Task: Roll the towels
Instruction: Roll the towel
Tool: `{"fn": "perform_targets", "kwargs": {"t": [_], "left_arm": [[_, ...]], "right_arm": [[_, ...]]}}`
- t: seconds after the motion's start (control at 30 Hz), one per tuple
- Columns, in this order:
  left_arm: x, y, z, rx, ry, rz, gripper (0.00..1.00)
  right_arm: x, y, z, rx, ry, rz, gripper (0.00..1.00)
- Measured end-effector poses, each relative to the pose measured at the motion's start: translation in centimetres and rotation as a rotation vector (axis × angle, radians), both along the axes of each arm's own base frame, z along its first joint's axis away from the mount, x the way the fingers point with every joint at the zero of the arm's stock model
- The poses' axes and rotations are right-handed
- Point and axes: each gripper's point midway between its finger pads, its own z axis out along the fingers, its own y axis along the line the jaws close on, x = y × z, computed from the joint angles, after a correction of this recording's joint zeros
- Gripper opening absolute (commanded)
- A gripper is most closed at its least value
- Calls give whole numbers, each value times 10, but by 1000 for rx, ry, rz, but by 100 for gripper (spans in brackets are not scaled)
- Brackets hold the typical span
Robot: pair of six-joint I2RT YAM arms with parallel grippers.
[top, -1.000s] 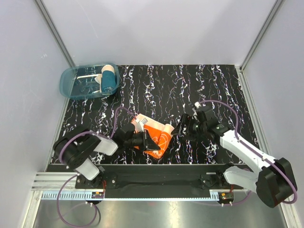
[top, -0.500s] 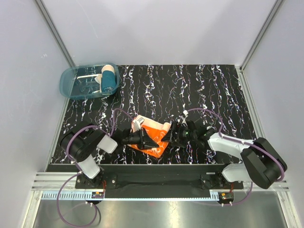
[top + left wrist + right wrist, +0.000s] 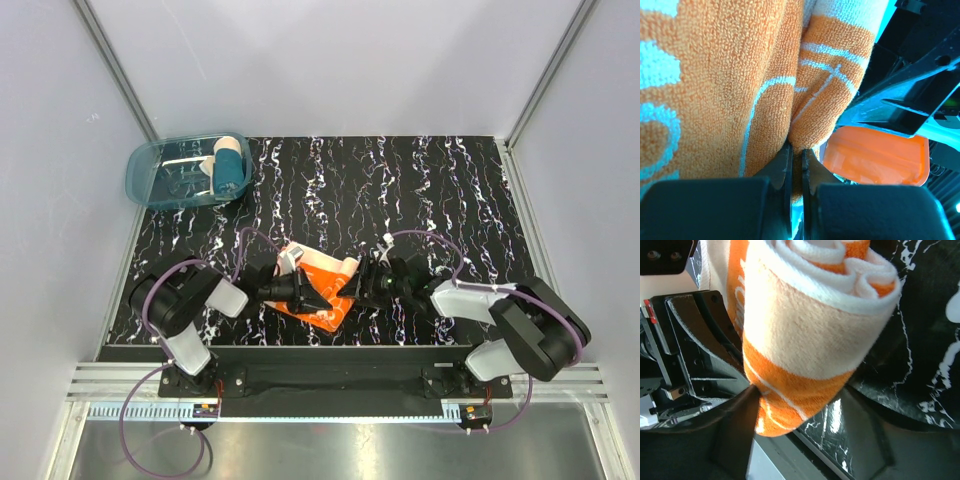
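The orange towel (image 3: 325,285) lies only partly rolled near the table's front middle, cream band and white lines showing (image 3: 810,340). My left gripper (image 3: 312,297) is at its left side, shut on a fold of the orange cloth (image 3: 740,75), with the jaws nearly touching (image 3: 796,150). My right gripper (image 3: 352,285) is at the roll's right end, open, with the roll between its fingers (image 3: 807,395). Its left finger touches the cloth and its right finger stands a little apart. The teal towel (image 3: 228,170) sits rolled in the tub.
A translucent blue tub (image 3: 150,175) stands at the back left corner of the black marbled table (image 3: 420,180). Grey walls close in the table on three sides. The arm bases and a metal rail run along the near edge.
My right arm has swung left to the orange roll, and its jaws have narrowed around the roll's end. The left gripper has kept its grip on the cloth.
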Motion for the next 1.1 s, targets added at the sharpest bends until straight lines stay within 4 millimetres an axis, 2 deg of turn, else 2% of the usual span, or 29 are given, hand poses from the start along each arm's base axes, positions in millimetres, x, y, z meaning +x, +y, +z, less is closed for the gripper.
{"fn": "perform_targets", "kwargs": {"t": [0.1, 0.17, 0.27, 0.4, 0.57, 0.83, 0.97, 1.1], "left_arm": [[0, 0, -1, 5, 4, -5, 6], [0, 0, -2, 10, 8, -6, 11], [2, 0, -4, 27, 4, -15, 18], [4, 3, -3, 87, -35, -30, 34], [13, 12, 5, 208, -145, -31, 44], [19, 24, 23, 431, -357, -50, 48], [15, 19, 39, 522, -494, -76, 51], [2, 6, 53, 595, -655, -127, 52]], "right_arm": [[1, 4, -4, 4, 2, 3, 56], [1, 6, -5, 8, 2, 4, 42], [1, 8, -5, 11, 3, 2, 35], [2, 7, -5, -7, 13, -2, 31], [4, 7, -4, -57, 36, 3, 29], [-1, 4, -2, -153, 79, 34, 27], [-5, 5, 2, -204, 93, 49, 27], [-7, 5, 6, -251, 108, 61, 27]]}}
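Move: My shut left fingers already hold the crease beside the orange towel's roll; the roll's middle lies about 3 cm to their right and 2 cm ahead, roughly a centimetre lower. The flat rest of the towel lies some 5 cm left and 4 cm ahead of that hand, 4 cm lower. My open right hand already straddles the roll, its middle about 1 cm to this hand's left and a centimetre below, with the cream end 6 cm ahead and level left-right. I close my right fingers from wide to about a third open, pinching the roll around its middle, and keep that grip nearly in place while tipping the fingers some 15 degrees farther down. My left hand opens and lets go of the crease, eases a couple of centimetres forward and left, then climbs about 5 cm off the towel and swings back, its fingers turning steeper down. ##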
